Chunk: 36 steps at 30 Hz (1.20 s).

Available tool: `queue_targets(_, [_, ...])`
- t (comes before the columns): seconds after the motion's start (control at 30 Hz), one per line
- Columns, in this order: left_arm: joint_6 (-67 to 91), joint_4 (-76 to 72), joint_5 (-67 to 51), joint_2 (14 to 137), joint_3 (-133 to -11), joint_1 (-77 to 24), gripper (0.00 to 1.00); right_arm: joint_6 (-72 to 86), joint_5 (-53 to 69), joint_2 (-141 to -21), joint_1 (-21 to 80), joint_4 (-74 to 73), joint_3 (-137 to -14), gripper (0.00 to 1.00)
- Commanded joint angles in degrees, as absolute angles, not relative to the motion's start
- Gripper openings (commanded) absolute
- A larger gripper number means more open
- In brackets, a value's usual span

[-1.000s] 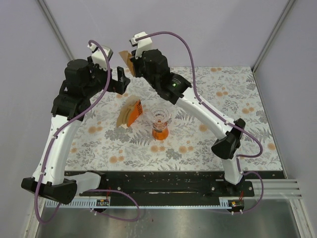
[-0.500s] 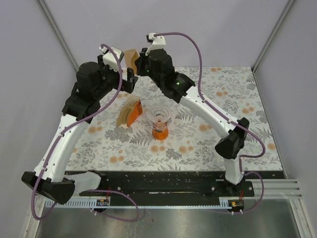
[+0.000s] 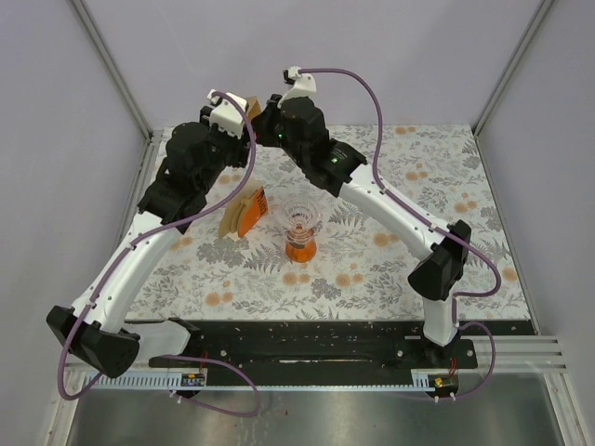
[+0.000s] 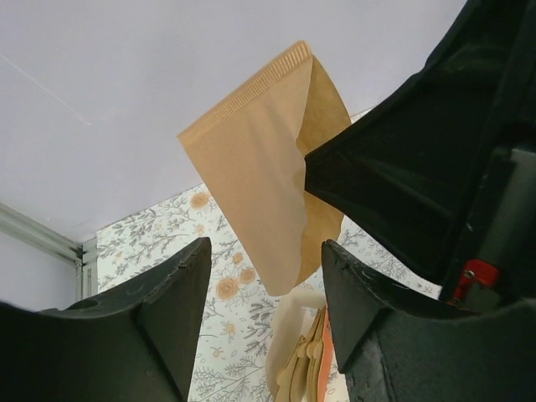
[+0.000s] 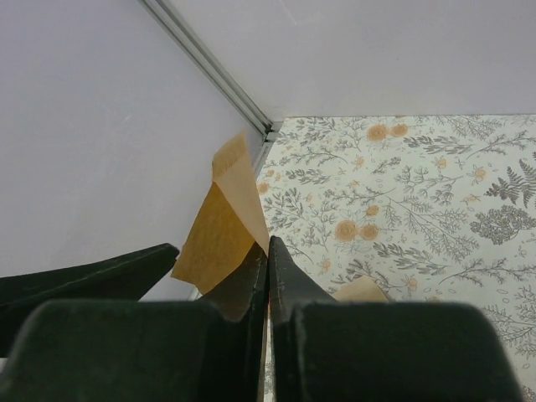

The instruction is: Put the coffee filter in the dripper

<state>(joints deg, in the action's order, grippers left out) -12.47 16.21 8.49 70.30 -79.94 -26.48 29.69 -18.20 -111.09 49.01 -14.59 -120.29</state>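
The coffee filter [image 4: 260, 176] is a flat light-brown paper fan held up in the air over the back left of the table. My right gripper [image 5: 268, 251] is shut on one edge of it [image 5: 219, 226]. My left gripper [image 4: 266, 293] faces it from the side. Its jaws stand apart, and the filter's lower tip hangs between them without touching either finger. From above, the filter [image 3: 248, 102] shows between the left gripper [image 3: 245, 130] and the right gripper [image 3: 261, 111]. The clear dripper [image 3: 299, 223] on its orange base stands upright mid-table with nothing in it.
A thick bundle of brown filters in an orange holder [image 3: 244, 212] stands just left of the dripper, under the grippers, and also shows in the left wrist view as the bundle [image 4: 311, 364]. The enclosure's back wall and left corner post [image 5: 209, 63] are close behind the filter.
My left arm has swung right and up to the filter, and its jaws have narrowed around the lower tip. The right gripper has stayed nearly in place, still holding the filter.
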Motion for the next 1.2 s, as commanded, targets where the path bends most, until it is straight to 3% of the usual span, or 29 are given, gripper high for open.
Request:
queue_targets(0.0, [-14.50, 10.46, 12.39, 71.19, -79.63, -27.07, 0.59, 31.55, -17.23, -106.88, 49.13, -11.43, -119.88, 0.00])
queue_targets(0.27, [-21.08, 5.37, 21.17, 73.30, -79.28, -29.18, 0.60, 32.78, -15.56, -105.91, 49.13, -10.37, -117.95, 0.00])
queue_targets(0.33, [-22.84, 3.79, 24.51, 73.83, -79.01, -29.53, 0.50, 33.13, -15.12, -106.00, 49.04, -10.28, -117.51, 0.00])
queue_targets(0.47, [-23.73, 4.39, 25.05, 73.83, -79.01, -29.62, 0.18, 32.61, -15.12, -105.65, 48.69, -10.28, -116.72, 0.00])
queue_targets(0.57, [-23.47, 5.80, 24.35, 72.69, -78.49, -29.62, 0.01, 32.17, -15.99, -104.68, 47.73, -10.20, -115.32, 0.00])
queue_targets(0.83, [-18.55, 12.38, 20.40, 70.58, -80.68, -29.53, 0.00, 28.66, -12.77, -103.71, 46.85, -5.99, -112.06, 0.00])
queue_targets(0.87, [-17.59, 13.35, 19.52, 70.84, -81.21, -29.53, 0.00, 28.65, -10.57, -103.88, 46.85, -4.93, -112.06, 0.02])
queue_targets(0.93, [-15.83, 15.02, 17.85, 71.10, -82.17, -29.53, 0.00, 28.57, -6.79, -104.59, 46.85, -3.43, -112.15, 0.27])
queue_targets(1.0, [-14.33, 16.34, 16.97, 71.28, -82.96, -29.53, 0.00, 28.48, -4.49, -105.03, 46.85, -2.20, -112.06, 0.40])
queue_targets(1.17, [-10.55, 19.42, 16.26, 71.54, -85.95, -29.53, 0.00, 28.91, -3.96, -104.94, 46.85, -0.62, -110.48, 0.46])
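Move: The coffee filter, still pinched in the right fingers, has its middle about 5 cm ahead of the half-open left hand, a centimetre to its right and some 3 cm above; from the right hand that is roughly 2 cm ahead, 3 cm left and 3 cm above. From the left hand, the filter box stands some 22 cm below, about 2 cm back and 1 cm left, and the dripper about 12 cm back, 11 cm right and 14 cm down. The left fingers shut on the filter's near, lower edge after pushing about 2.5 cm forward and a little left, their tips turning some 10 degrees counter-clockwise; they keep the pinch while the hand eases back about 2 cm and slightly down. The right hand sinks some 1.5 cm, then opens its fingers about halfway and lets go, rising about 2 cm and shifting left as it turns counter-clockwise. ##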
